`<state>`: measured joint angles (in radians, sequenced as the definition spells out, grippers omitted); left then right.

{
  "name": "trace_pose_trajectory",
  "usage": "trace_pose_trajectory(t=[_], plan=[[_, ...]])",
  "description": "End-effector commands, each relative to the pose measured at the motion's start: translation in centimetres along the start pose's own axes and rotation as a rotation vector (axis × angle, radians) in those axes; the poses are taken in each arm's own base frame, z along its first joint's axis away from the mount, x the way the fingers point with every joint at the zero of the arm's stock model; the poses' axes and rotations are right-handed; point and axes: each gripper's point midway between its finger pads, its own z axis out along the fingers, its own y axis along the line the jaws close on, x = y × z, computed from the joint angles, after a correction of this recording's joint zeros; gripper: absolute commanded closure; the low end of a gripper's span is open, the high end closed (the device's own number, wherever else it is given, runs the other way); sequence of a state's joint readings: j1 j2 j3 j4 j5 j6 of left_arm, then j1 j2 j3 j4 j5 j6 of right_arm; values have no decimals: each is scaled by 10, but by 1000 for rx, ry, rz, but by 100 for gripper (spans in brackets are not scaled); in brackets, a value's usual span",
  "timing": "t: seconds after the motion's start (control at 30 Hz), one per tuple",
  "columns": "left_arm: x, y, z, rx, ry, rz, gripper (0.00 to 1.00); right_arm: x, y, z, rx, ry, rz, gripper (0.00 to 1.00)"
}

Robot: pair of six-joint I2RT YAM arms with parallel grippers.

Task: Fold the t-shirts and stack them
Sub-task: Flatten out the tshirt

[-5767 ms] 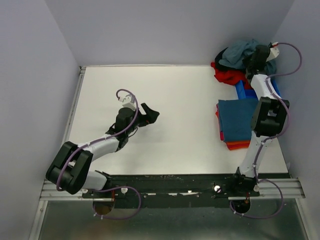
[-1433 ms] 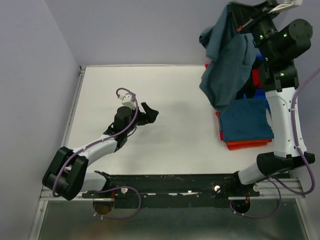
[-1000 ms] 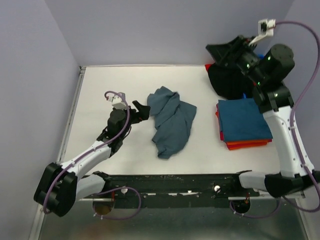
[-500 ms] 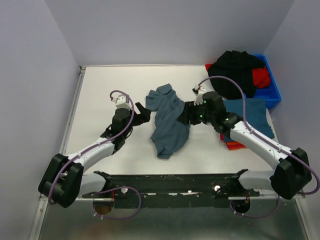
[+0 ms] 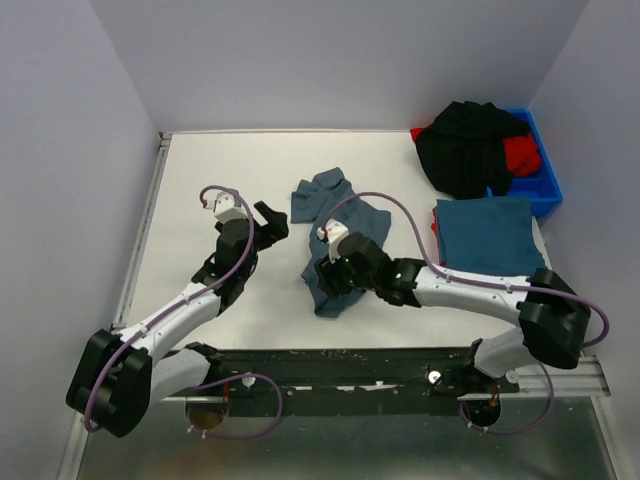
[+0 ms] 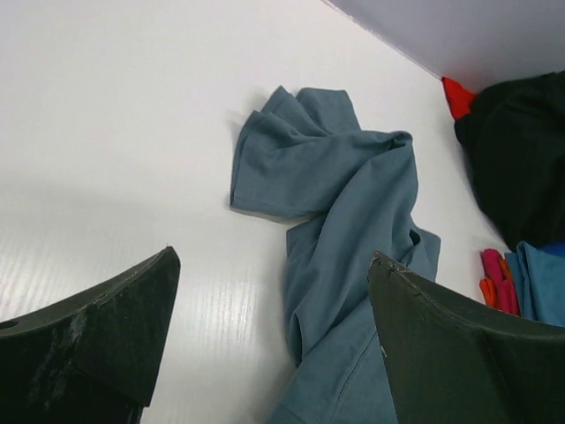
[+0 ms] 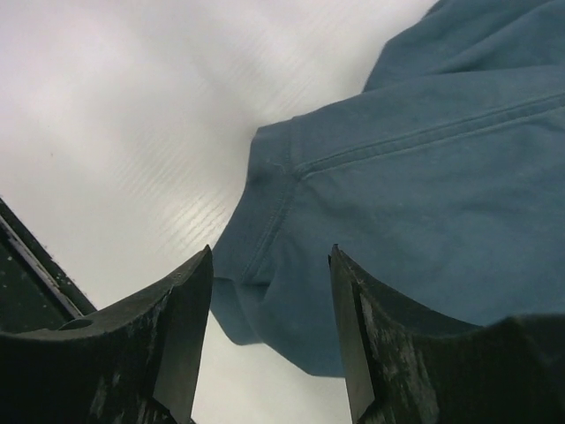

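A dusty teal-blue t-shirt [image 5: 345, 235] lies crumpled in the middle of the white table [image 5: 200, 160]. My right gripper [image 5: 323, 279] hovers low over its near end. In the right wrist view the right gripper [image 7: 271, 256] is open, its jaws straddling a hemmed corner of the shirt [image 7: 424, 177] without pinching it. My left gripper [image 5: 272, 224] stands open just left of the shirt. The left wrist view shows the left gripper [image 6: 272, 263] empty, with the shirt [image 6: 344, 203] ahead of it. A folded stack topped by a blue t-shirt [image 5: 487, 232] lies at the right.
A blue bin [image 5: 545, 188] at the back right holds a black t-shirt [image 5: 468, 150] and a red one [image 5: 521, 155]. Red and orange edges [image 6: 493, 281] show under the folded stack. Walls close in the table on the left, back and right.
The right arm lifted the teal-blue shirt from the bin, dropped it mid-table, then swung down to its near end with wider jaws. The left gripper shifted slightly left.
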<state>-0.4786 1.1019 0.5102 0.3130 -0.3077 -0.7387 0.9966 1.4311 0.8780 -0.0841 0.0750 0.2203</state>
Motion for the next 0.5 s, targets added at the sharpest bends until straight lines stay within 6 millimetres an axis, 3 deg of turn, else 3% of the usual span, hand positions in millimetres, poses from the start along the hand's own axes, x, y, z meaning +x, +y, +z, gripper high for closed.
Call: trace_pose_trajectory(t=[0.0,0.17,0.27,0.47], plan=[[-10,23,-7,-99,-67,-39,5,1,6,17,80,-18,-119,36],[-12,20,-8,-91,-69,-32,5,20,26,25,54,20,-160,35],[-9,18,-6,-75,-55,-21,5,39,25,37,70,86,-182,34],[-6,12,-3,-53,-28,-3,6,51,21,46,108,140,-212,35]])
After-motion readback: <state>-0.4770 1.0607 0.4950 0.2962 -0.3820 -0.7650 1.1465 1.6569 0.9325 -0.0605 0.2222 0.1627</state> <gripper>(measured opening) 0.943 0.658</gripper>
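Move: The t-shirt's near-left corner lies about 2 cm to the right hand's left, 3 cm back and roughly 10 cm below. The t-shirt's middle is some 9 cm ahead of that hand and 6 cm to its right, its far sleeve about 18 cm straight ahead, all equally low. From the left hand the near-left corner lies some 16 cm back, 8 cm to the right and 15 cm lower. The right hand sinks about 5 cm, easing left and back towards the t-shirt's near-left corner, fingers still part-open. ##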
